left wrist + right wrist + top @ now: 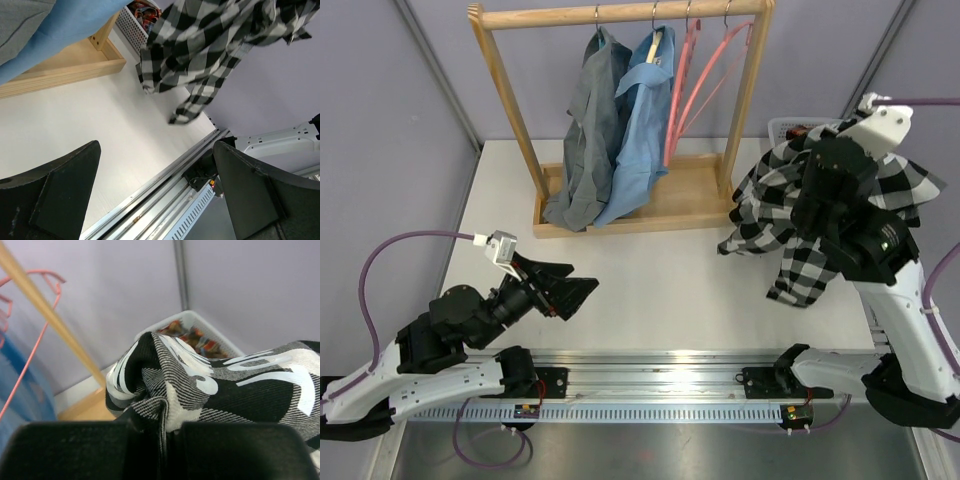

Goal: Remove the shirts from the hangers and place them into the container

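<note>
My right gripper (167,427) is shut on a bunched fold of the black-and-white checked shirt (790,215), which hangs off it above the table's right side, just in front of the white lattice container (782,126). In the right wrist view the container (196,320) lies behind the shirt (210,385) and holds colourful cloth. A grey shirt (588,130) and a light blue shirt (642,120) hang on the rail. Two bare pink hangers (698,75) hang to their right. My left gripper (578,283) is open and holds nothing, well above the table's left side.
The wooden rack (620,14) stands at the back middle, its base frame (650,215) on the table. Pale greyish-purple walls close in the back and sides. A metal rail (660,375) runs along the near edge between the arm bases.
</note>
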Available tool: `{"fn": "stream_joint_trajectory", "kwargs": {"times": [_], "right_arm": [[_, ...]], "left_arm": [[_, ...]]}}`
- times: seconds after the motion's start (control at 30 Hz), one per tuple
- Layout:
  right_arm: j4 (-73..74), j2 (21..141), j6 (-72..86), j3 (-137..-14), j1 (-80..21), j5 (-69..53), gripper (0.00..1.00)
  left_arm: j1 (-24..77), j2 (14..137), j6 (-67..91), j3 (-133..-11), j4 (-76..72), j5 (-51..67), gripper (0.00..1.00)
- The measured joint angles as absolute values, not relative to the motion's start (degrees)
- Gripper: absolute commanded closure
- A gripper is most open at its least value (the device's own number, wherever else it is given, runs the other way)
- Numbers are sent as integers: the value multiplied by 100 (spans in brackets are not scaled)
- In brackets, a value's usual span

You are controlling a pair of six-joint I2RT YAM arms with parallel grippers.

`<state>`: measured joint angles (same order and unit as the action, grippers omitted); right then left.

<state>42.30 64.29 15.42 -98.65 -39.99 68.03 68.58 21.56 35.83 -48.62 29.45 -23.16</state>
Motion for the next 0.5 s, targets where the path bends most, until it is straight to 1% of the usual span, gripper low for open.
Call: {"fn": "stream_joint_trajectory", "kwargs": {"times": [0.13, 0.33, 0.5], "right_arm": [[3826, 7164, 976, -10720, -3087, 6434, 100], [3983, 8460, 829, -12042, -1472, 5290, 100], [4056, 9537, 720, -13211, -810, 4473, 100]], "left_arm": [[6858, 2152, 3586, -4862, 2947, -2244, 1], [6858, 2071, 3586, -4862, 2989, -2209, 1], [6858, 1946, 3586, -4862, 3048, -2213, 1]]}}
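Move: The checked shirt hangs from my right hand. The container I am taking it to stands some 30 cm ahead, 19 cm to the right and about 37 cm below. The rack's right post is about 20 cm ahead and 4 cm to the left, its middle some 12 cm lower. The empty pink hangers hang around 20 cm ahead and 12 cm to the left, at roughly hand height. From my left hand the container is about 45 cm ahead, 52 cm to the right and 24 cm down. I swing the checked shirt out towards the container with my right hand, quickly, about 15 cm forward and 8 cm to the right, climbing the last few centimetres early on and then running nearly level. My fingers stay shut on the bunched cloth while the wrist swings some 10 degrees clockwise. ##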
